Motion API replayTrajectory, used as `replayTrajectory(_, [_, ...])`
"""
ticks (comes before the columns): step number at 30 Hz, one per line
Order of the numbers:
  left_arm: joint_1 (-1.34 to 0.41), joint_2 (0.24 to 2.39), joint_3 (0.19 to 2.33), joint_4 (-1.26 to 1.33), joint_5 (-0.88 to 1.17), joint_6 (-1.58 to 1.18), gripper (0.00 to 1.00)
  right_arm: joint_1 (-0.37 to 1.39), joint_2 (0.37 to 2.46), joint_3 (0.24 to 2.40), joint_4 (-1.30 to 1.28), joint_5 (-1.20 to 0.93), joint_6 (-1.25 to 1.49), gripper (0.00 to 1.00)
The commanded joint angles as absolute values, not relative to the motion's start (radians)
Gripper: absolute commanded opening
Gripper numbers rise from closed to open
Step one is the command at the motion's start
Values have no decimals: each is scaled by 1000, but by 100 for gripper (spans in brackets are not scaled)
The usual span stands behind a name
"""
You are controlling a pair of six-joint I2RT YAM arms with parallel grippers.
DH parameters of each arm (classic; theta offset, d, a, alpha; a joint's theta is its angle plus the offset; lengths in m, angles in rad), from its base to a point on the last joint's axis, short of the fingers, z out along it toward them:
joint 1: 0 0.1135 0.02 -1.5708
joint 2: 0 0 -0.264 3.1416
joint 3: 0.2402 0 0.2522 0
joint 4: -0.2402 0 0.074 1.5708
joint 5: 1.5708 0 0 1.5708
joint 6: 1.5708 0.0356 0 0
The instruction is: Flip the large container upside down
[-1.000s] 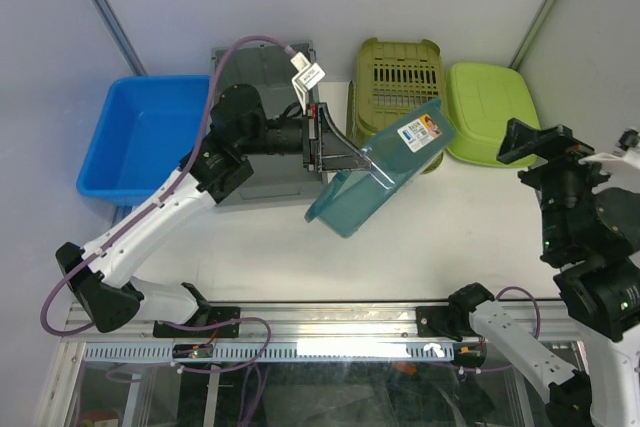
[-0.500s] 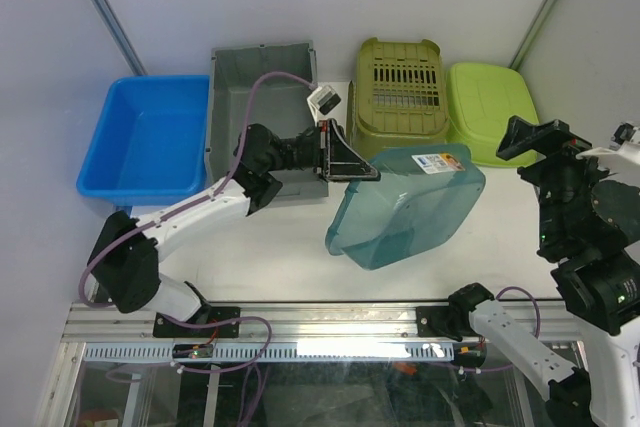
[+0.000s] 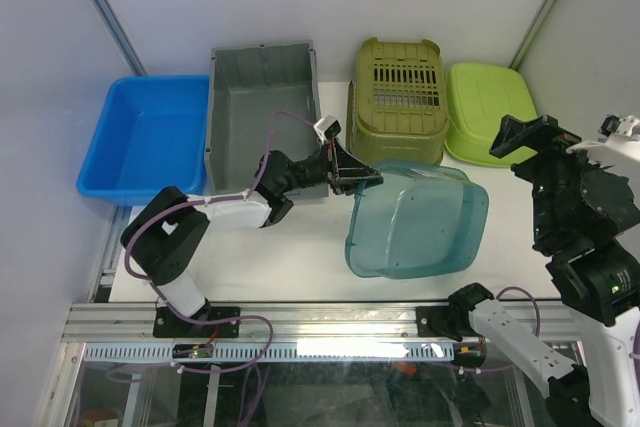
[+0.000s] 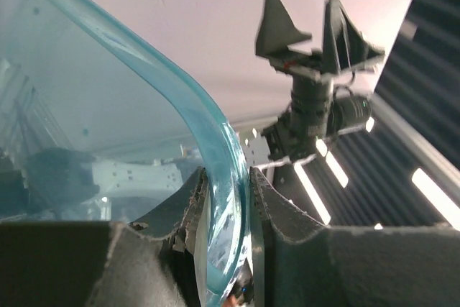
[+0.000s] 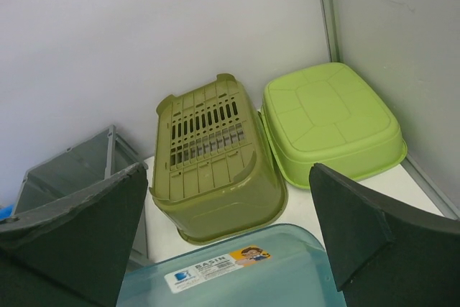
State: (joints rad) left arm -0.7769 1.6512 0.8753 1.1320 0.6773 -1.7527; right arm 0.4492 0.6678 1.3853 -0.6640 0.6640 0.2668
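Note:
The large container is a see-through teal basin. It hangs bottom-up and slightly tilted above the white table, with its label side toward the back. My left gripper is shut on the basin's rim at its back left corner, and the rim runs between both pads. My right gripper hangs raised at the right, open and holding nothing. In the right wrist view the basin lies below and between the spread fingers.
Behind the basin, an olive slotted basket and a lime green tub both stand upside down. A grey bin and a blue bin stand open side up at the back left. The metal rail marks the near edge.
The left arm has swung down and to the right, rolling the basin from a high tilt to bottom-up, still well above the table. The right gripper has barely moved.

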Motion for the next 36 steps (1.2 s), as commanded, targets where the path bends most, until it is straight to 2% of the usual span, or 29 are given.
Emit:
replayTrajectory(1, [-771,1739,856,1260,615,-1873,0,449,661,1389,-675,659,259,99])
replayTrajectory(7, [-788,1862,893,1192,619,-1851,0,449,645,1389,-703,666,256,99])
replayTrajectory(14, [-818,1960,1006,1055,591,-1725,7,449,636,1368,-717,675,248,99])
replayTrajectory(16, [-824,1973,1033,962,564,-1664,16,449,636,1362,-724,676,248,99])
replayTrajectory(20, [-842,2009,1119,834,538,-1555,48,450,637,1346,-733,667,246,99])
replayTrajectory(24, [-853,2020,1226,611,497,-1386,71,450,637,1326,-750,633,255,99])
replayTrajectory(25, [-854,2016,1249,554,486,-1321,85,449,637,1320,-756,621,261,99])
replayTrajectory(27, [-855,2000,1281,425,447,-1225,98,450,639,1313,-775,594,275,99])
replayTrajectory(36, [-864,1922,1348,56,287,-932,99,449,649,1274,-838,486,328,99])
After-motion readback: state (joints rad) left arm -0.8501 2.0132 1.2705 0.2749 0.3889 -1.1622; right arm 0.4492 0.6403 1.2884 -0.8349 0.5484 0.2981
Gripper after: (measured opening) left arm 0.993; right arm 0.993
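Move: The left hand pinches the teal basin by its rim. The basin's landing spot, open table on the near side of the baskets, lies about 21 cm to the right, 5 cm back and some 26 cm below. The olive basket stands 25 cm ahead and 10 cm right, the lime tub 25 cm ahead and 33 cm right, both 22–26 cm down. From the empty right hand the spot is about 40 cm below, 5 cm back and 2 cm left. Still gripping the basin's rim, the left hand lowers it to the open table, going forward at first and then also right. Halfway down its fingers open wide and let go, while the hand keeps sinking, about 20 cm in all, and tips its fingers some 40 degrees downward. The open right hand sinks about 7 cm over the basin, tilting down slightly. ##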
